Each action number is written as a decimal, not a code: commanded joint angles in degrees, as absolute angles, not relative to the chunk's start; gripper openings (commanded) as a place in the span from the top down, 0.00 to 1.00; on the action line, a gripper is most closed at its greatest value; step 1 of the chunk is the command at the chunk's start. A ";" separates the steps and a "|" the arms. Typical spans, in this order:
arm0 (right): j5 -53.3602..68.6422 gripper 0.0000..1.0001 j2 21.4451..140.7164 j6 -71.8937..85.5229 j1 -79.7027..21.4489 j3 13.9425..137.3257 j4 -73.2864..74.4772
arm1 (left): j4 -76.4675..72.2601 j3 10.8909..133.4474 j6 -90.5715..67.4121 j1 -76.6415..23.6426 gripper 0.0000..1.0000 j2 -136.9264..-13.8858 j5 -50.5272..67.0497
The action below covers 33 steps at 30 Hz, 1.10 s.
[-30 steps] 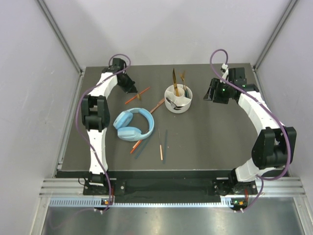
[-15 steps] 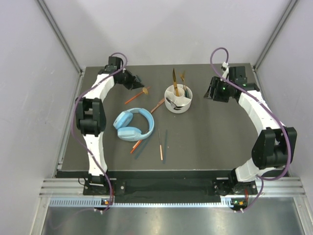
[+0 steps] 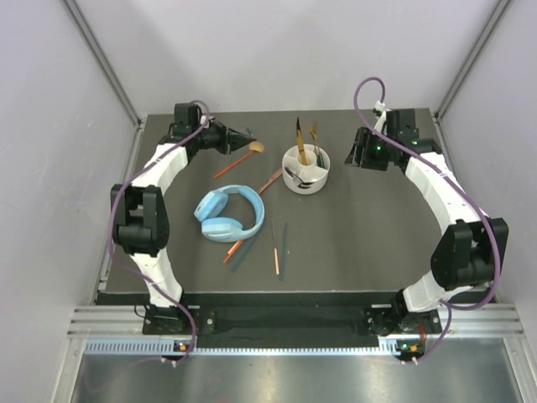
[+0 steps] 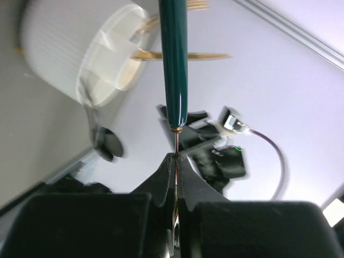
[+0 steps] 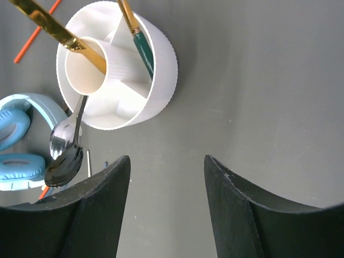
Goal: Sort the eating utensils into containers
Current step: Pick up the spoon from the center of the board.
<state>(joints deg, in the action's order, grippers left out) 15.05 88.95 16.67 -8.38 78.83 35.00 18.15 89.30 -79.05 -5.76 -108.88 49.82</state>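
Note:
My left gripper (image 3: 248,137) (image 4: 176,156) hovers at the table's back left, shut on the thin bronze neck of a utensil with a dark teal handle (image 4: 174,59). Its bronze end (image 3: 256,147) shows just beyond the jaws. The white divided container (image 3: 306,170) (image 5: 118,64) (image 4: 80,54) holds gold utensils (image 3: 299,134) (image 5: 59,35), a teal-handled one (image 5: 141,45), and a silver spoon (image 5: 64,140) and a black spoon (image 5: 64,169) hanging over its rim. My right gripper (image 3: 359,155) (image 5: 166,161) is open above bare table to the right of the container. Orange chopsticks (image 3: 226,170) (image 3: 275,256) and a teal chopstick (image 3: 283,252) lie on the table.
Light blue headphones (image 3: 228,214) (image 5: 16,145) lie left of centre, with an orange chopstick (image 3: 233,252) poking out from under them. Another orange chopstick (image 3: 270,180) lies between the headphones and the container. Grey walls close in the dark table (image 3: 369,235) on three sides.
My left gripper has risen off the table with the utensil and swung right, toward the container. The right gripper has shifted slightly back.

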 commanded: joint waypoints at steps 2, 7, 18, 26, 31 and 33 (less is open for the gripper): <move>13.18 0.43 88.42 16.52 -10.28 80.51 34.19 | -17.55 84.37 -109.66 -6.24 1.00 -104.33 60.03; 12.22 0.43 86.31 16.70 -10.55 78.58 33.49 | -29.41 84.47 -126.61 -9.05 1.00 -103.45 59.16; 10.46 0.43 81.92 16.35 -10.63 75.15 32.78 | -37.09 84.65 -141.33 -20.56 1.00 -102.13 51.33; 10.28 0.43 80.51 16.26 -10.72 74.36 33.05 | -33.25 75.59 -140.11 -22.68 1.00 -96.51 49.48; 9.49 0.43 79.89 16.78 -10.72 73.66 33.22 | -27.43 71.55 -138.78 -22.94 1.00 -92.82 50.27; 9.49 0.43 79.89 16.87 -10.55 73.39 33.40 | -22.97 69.62 -137.82 -23.03 1.00 -91.76 51.41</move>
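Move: My left hand already holds the spoon by its neck. The white container, utensils standing in it, lies about 14 cm to its right, about level with it fore and aft, its middle some 15 cm below. The orange stick lies 7 cm ahead, 4 cm left, and the blue headphones 10 cm back, 5 cm left, both nearly 20 cm below. From my right hand the container is 4 cm ahead, 14 cm left and about 11 cm lower. With the fingers still shut on the spoon's neck, I lift my left hand about 14 cm, swinging it some 12 cm right into the container's side-to-side line and drawing back about 10 cm, then sink a little at the end. Meanwhile the wrist rolls some 25–30 degrees, bringing the fingers from slanting down to pointing level to the right. ##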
